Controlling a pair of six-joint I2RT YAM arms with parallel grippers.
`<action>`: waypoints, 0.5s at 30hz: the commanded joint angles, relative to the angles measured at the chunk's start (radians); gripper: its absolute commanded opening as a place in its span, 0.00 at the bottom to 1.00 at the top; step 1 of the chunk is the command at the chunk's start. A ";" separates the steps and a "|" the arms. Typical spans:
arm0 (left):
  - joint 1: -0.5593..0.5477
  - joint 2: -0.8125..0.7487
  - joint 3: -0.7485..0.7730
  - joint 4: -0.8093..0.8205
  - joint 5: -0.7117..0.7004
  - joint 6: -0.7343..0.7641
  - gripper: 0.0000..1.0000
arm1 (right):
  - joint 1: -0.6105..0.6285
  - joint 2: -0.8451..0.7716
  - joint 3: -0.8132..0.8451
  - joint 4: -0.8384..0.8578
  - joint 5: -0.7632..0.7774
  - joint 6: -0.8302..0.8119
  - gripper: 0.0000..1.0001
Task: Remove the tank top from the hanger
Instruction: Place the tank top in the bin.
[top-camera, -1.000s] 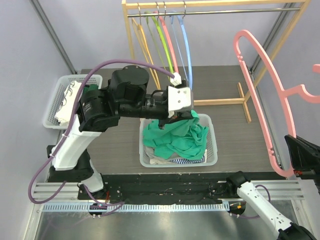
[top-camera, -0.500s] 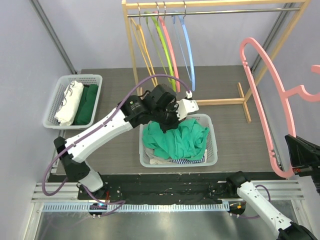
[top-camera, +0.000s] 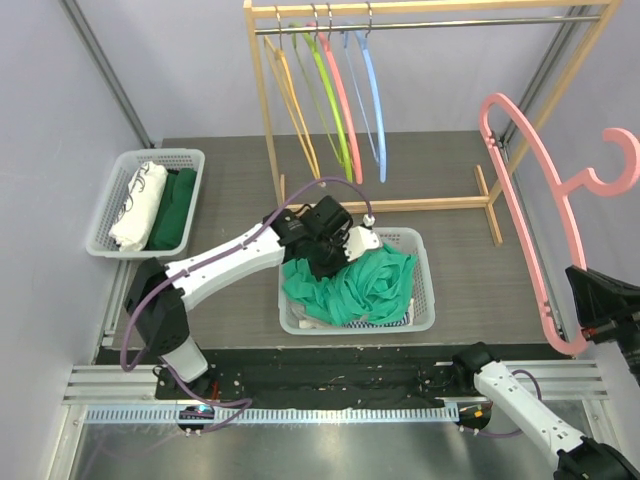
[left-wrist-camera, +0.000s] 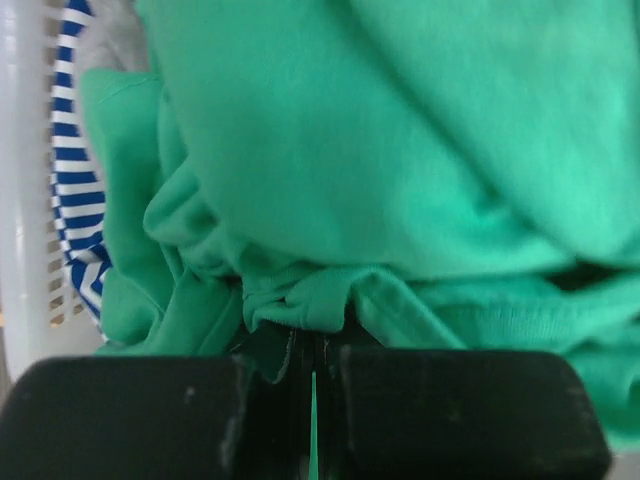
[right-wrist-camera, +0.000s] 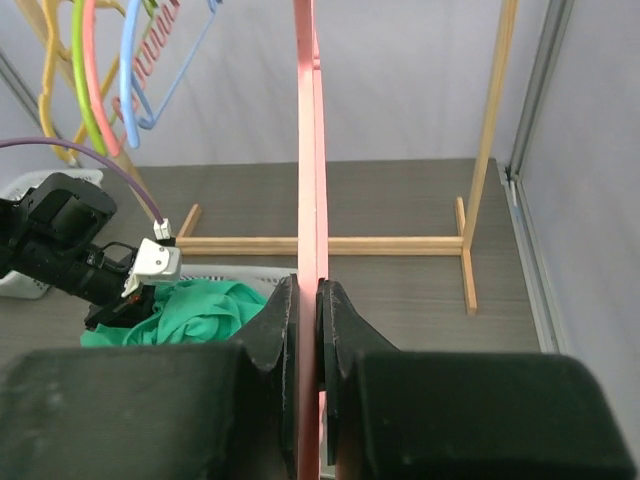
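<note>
The green tank top (top-camera: 365, 285) lies bunched in the white basket (top-camera: 426, 285) at the table's middle, off the hanger. My left gripper (top-camera: 335, 258) reaches down into the basket. In the left wrist view the left gripper (left-wrist-camera: 313, 345) is shut on a fold of the tank top (left-wrist-camera: 400, 150), a thin strip of green showing between its fingers. The pink hanger (top-camera: 525, 190) stands bare in the air at the right. My right gripper (top-camera: 598, 310) holds one of its shoulder arms. The right wrist view shows the right gripper (right-wrist-camera: 306, 300) shut on the hanger (right-wrist-camera: 305, 140).
A wooden rack (top-camera: 268, 110) at the back carries several coloured hangers (top-camera: 335, 95). Another white basket (top-camera: 107, 205) at the left holds folded white and green clothes. A blue-striped garment (left-wrist-camera: 75, 200) lies under the tank top.
My left arm has swung down from above the basket, lowering the tank top into it. The pink hanger has turned slightly in my right gripper.
</note>
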 joint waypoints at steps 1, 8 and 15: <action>0.001 0.062 -0.042 0.011 -0.011 0.058 0.00 | 0.002 0.115 0.020 -0.026 0.055 0.028 0.01; 0.001 0.088 -0.197 0.135 -0.075 0.126 0.11 | 0.002 0.174 -0.026 0.007 0.088 0.039 0.01; 0.001 0.045 -0.191 0.131 -0.098 0.111 0.99 | 0.002 0.224 -0.043 0.073 0.068 0.018 0.01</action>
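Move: The left hand, pinching the green tank top, has the bin's middle about 5 cm to its right, 2 cm ahead and 9 cm below; the rack's wooden foot bar lies roughly 20 cm ahead and 12 cm right, 14 cm down. For the right hand with the pink hanger, the rack's rail centre is some 36 cm ahead and 18 cm left, near its own height; the bin is about 18 cm ahead, 29 cm left, 42 cm down. Still pinching the green tank top, the left hand presses about 6 cm down into the bin, easing to a stop as its fingers spread wide and let go of the cloth. The right hand keeps its grip on the pink hanger and carries it some 7 cm forward towards the rack, slightly down and left, fingers tipping downward. ##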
